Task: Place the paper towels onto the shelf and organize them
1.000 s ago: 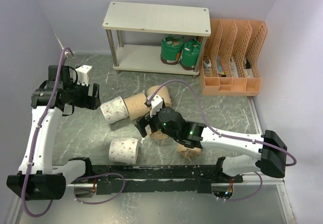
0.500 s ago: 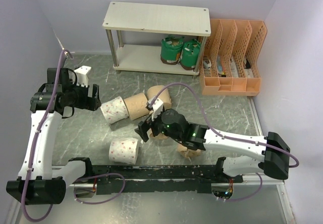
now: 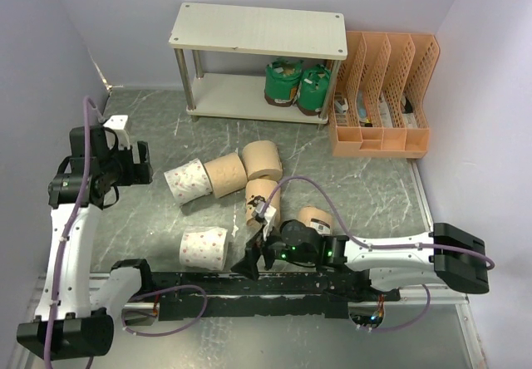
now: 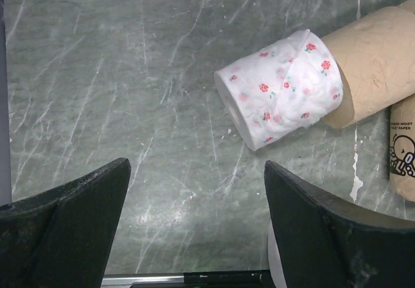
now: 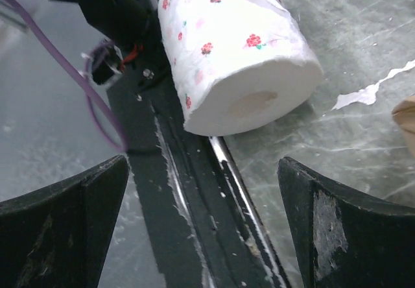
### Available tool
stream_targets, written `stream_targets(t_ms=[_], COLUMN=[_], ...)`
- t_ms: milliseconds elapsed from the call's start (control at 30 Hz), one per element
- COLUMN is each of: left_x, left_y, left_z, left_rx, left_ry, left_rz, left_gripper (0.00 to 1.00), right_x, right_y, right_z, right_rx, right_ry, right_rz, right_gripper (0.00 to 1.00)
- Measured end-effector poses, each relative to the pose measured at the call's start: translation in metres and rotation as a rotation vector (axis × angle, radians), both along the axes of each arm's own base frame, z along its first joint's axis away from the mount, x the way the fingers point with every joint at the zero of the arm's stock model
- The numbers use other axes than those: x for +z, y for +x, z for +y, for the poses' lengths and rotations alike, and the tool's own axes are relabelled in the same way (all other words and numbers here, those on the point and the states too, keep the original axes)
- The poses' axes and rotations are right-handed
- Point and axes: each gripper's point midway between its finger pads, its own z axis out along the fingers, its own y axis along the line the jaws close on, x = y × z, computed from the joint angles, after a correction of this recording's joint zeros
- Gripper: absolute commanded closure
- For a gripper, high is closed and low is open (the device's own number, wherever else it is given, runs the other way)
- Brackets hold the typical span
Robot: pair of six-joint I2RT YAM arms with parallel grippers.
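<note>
The shelf [image 3: 258, 30] stands at the back; two green-wrapped paper towels [image 3: 283, 82] [image 3: 314, 88] sit on its lower board. Six rolls lie on the table: a white patterned one [image 3: 186, 181] [image 4: 280, 87], two bare tan ones [image 3: 225, 174] [image 3: 263, 160], two tan wrapped ones [image 3: 262, 200] [image 3: 314, 219], and a second white patterned roll [image 3: 204, 248] [image 5: 237, 54] by the near rail. My left gripper [image 3: 141, 163] [image 4: 198, 229] is open, left of the first white roll. My right gripper [image 3: 249, 253] [image 5: 204, 223] is open, just right of the near white roll, holding nothing.
An orange file organizer [image 3: 382, 95] stands right of the shelf. The black base rail [image 3: 249, 290] [image 5: 168, 171] runs along the near edge, directly under my right gripper. Purple walls close in the left and right sides.
My right arm has drawn back from the tan rolls toward the near edge and now faces the near white roll. My left gripper has pulled away leftward from the rolls.
</note>
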Motion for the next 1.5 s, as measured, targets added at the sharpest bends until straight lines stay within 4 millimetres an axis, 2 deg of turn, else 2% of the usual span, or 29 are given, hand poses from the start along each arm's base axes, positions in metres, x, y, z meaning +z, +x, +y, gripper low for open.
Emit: stream_targets(t_ms=[133, 267, 433, 533, 767, 967, 1167, 1233, 1433, 1500], left_x=[0.006, 0.013, 0.015, 0.015, 0.015, 0.014, 0.014, 0.014, 0.014, 0.014], left_y=[-0.002, -0.005, -0.003, -0.003, -0.002, -0.002, -0.001, -0.001, -0.001, -0.001], left_z=[0.004, 0.006, 0.007, 0.007, 0.007, 0.007, 0.007, 0.007, 0.007, 0.007], left_rx=[0.039, 0.051, 0.054, 0.055, 0.054, 0.053, 0.053, 0.053, 0.054, 0.054], left_ry=[0.004, 0.005, 0.006, 0.006, 0.006, 0.006, 0.006, 0.006, 0.006, 0.006], left_rz=[-0.057, -0.096, -0.109, -0.108, -0.108, -0.104, -0.104, -0.104, -0.103, -0.103], left_gripper=[0.05, 0.05, 0.05, 0.05, 0.05, 0.05, 0.05, 0.05, 0.05, 0.05], right_x=[0.005, 0.017, 0.029, 0.032, 0.015, 0.011, 0.005, 0.001, -0.011, -0.011], right_y=[0.000, 0.004, 0.010, 0.016, 0.037, 0.043, 0.046, 0.046, 0.048, 0.048], right_z=[0.006, 0.027, 0.063, 0.071, 0.062, 0.050, 0.050, 0.054, 0.063, 0.065], right_rx=[-0.069, -0.129, -0.190, -0.236, -0.381, -0.453, -0.473, -0.474, -0.480, -0.477], right_ry=[0.104, 0.192, 0.220, 0.223, 0.150, 0.097, 0.080, 0.071, 0.049, 0.053], right_rz=[0.100, 0.171, 0.216, 0.219, 0.195, 0.166, 0.160, 0.160, 0.162, 0.162], right_gripper=[0.00, 0.00, 0.00, 0.00, 0.00, 0.00, 0.01, 0.07, 0.36, 0.40])
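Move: The flowered roll the right hand goes for lies about 11 cm to its left, 5 cm ahead and 4 cm lower. The printed brown roll stands some 16 cm ahead and 3 cm right of this hand; the other flowered roll is about 22 cm ahead and 14 cm left, both some 5 cm lower. From the left hand, the near flowered roll lies roughly 14 cm back, 11 cm right and 16 cm below. Right hand reaches some 7 cm left and 5 cm forward, yawing clockwise, and closes partway, pinching the near flowered roll's right end. ##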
